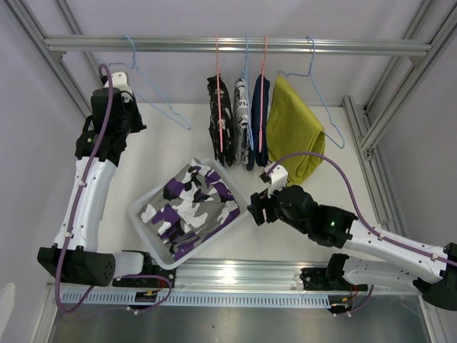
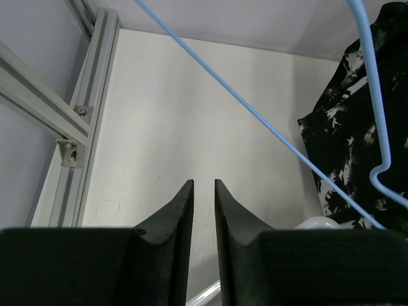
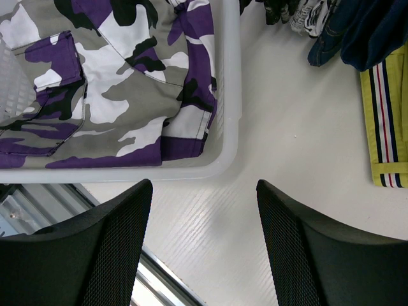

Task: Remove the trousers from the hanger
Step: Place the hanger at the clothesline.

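The purple-grey-white camouflage trousers [image 1: 189, 204] [image 3: 115, 83] lie folded in a white bin [image 1: 143, 214] [image 3: 229, 95]. An empty blue hanger [image 1: 153, 93] [image 2: 255, 118] hangs at the left of the rail. Further right hang black-and-white splotched trousers [image 1: 220, 121] [image 2: 357, 127], a white printed pair [image 1: 241, 107], a navy pair [image 1: 260, 118] [image 3: 357, 32] and a mustard pair [image 1: 296, 128] [image 3: 386, 121]. My left gripper [image 1: 128, 107] [image 2: 203, 182] sits below the empty hanger, its jaws a narrow gap apart with nothing between them. My right gripper [image 1: 255, 207] [image 3: 204, 185] hovers open and empty beside the bin's right corner.
An aluminium rail [image 1: 235, 45] spans the back, with frame posts at the left [image 2: 70, 121] and right [image 1: 371, 143]. A metal rail [image 1: 235, 275] runs along the near table edge. The bin sits at an angle in the middle of the white table [image 1: 178, 143].
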{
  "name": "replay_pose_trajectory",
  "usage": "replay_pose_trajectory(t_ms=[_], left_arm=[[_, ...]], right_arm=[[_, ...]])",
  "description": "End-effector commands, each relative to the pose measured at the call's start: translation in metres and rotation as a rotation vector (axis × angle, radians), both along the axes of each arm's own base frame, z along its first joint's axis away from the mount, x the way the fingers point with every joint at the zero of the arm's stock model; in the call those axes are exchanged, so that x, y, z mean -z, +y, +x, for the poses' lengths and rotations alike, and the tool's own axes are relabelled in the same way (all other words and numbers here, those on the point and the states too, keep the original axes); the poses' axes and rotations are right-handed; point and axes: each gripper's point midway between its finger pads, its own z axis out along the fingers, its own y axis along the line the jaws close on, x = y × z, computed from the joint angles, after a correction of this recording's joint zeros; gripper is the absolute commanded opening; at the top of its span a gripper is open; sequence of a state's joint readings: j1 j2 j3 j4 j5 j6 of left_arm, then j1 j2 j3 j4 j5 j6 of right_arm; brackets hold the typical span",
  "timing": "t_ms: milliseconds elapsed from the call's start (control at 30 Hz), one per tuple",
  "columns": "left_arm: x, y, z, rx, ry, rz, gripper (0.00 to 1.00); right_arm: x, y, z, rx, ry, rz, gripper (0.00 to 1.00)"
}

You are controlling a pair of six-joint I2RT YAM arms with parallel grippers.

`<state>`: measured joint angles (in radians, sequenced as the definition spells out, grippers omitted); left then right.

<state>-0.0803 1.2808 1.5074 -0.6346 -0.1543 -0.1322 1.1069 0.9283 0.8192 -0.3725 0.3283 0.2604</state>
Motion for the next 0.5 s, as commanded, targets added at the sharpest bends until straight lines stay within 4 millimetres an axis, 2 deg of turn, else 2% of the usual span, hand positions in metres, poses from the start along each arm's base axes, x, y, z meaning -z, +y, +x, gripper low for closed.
replay_pose_trajectory(t_ms=[0, 67, 167, 233, 333, 467], left_arm=[[-0.020, 0.000, -0.006, -0.013, -0.072, -0.021, 0.23], [-0.015, -0.001, -0.010, -0.015, -0.061, -0.031, 0.24], [-0.022, -0.001, -0.018, -0.017, -0.087, -0.043, 0.27], [-0.027, 0.000, -0.023, -0.016, -0.112, -0.049, 0.36], [-0.032, -0.002, -0.026, -0.017, -0.131, -0.062, 0.38], [-0.034, -0.014, -0.023, 0.032, -0.158, -0.115, 0.44]], right_arm=[[-0.008, 0.004, 0.002, 0.002, -0.022, 0.028, 0.71], [-0.006, 0.004, 0.002, 0.002, -0.018, 0.023, 0.72], [-0.006, 0.005, 0.001, -0.001, -0.017, 0.023, 0.72], [-0.007, 0.005, 0.000, -0.007, -0.017, 0.025, 0.73], [-0.007, 0.006, -0.001, -0.006, -0.016, 0.025, 0.73], [-0.007, 0.005, -0.001, -0.002, -0.018, 0.019, 0.73]])
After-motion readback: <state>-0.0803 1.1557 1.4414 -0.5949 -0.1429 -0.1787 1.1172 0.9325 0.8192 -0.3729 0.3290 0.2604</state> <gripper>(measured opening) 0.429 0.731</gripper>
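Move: The left hand, free of the hanger, has the blue hanger's middle about 9 cm ahead, 3 cm to its right and 8 cm higher. The clothesline bar runs roughly 14 cm ahead, level with it sideways and some 20 cm above. The black trousers hang about 20 cm to its right and 4 cm ahead. From the idle right hand the same hanger is about 29 cm ahead, 28 cm left and 21 cm up. With nothing between its fingers and no touch on the hanger to be seen, the left hand backs away from the blue hanger and the clothesline, about 2.5 cm straight back towards its base, then also climbing by roughly as much. The fingers spread wider as it goes, and the wrist tips up by some 5 degrees. ##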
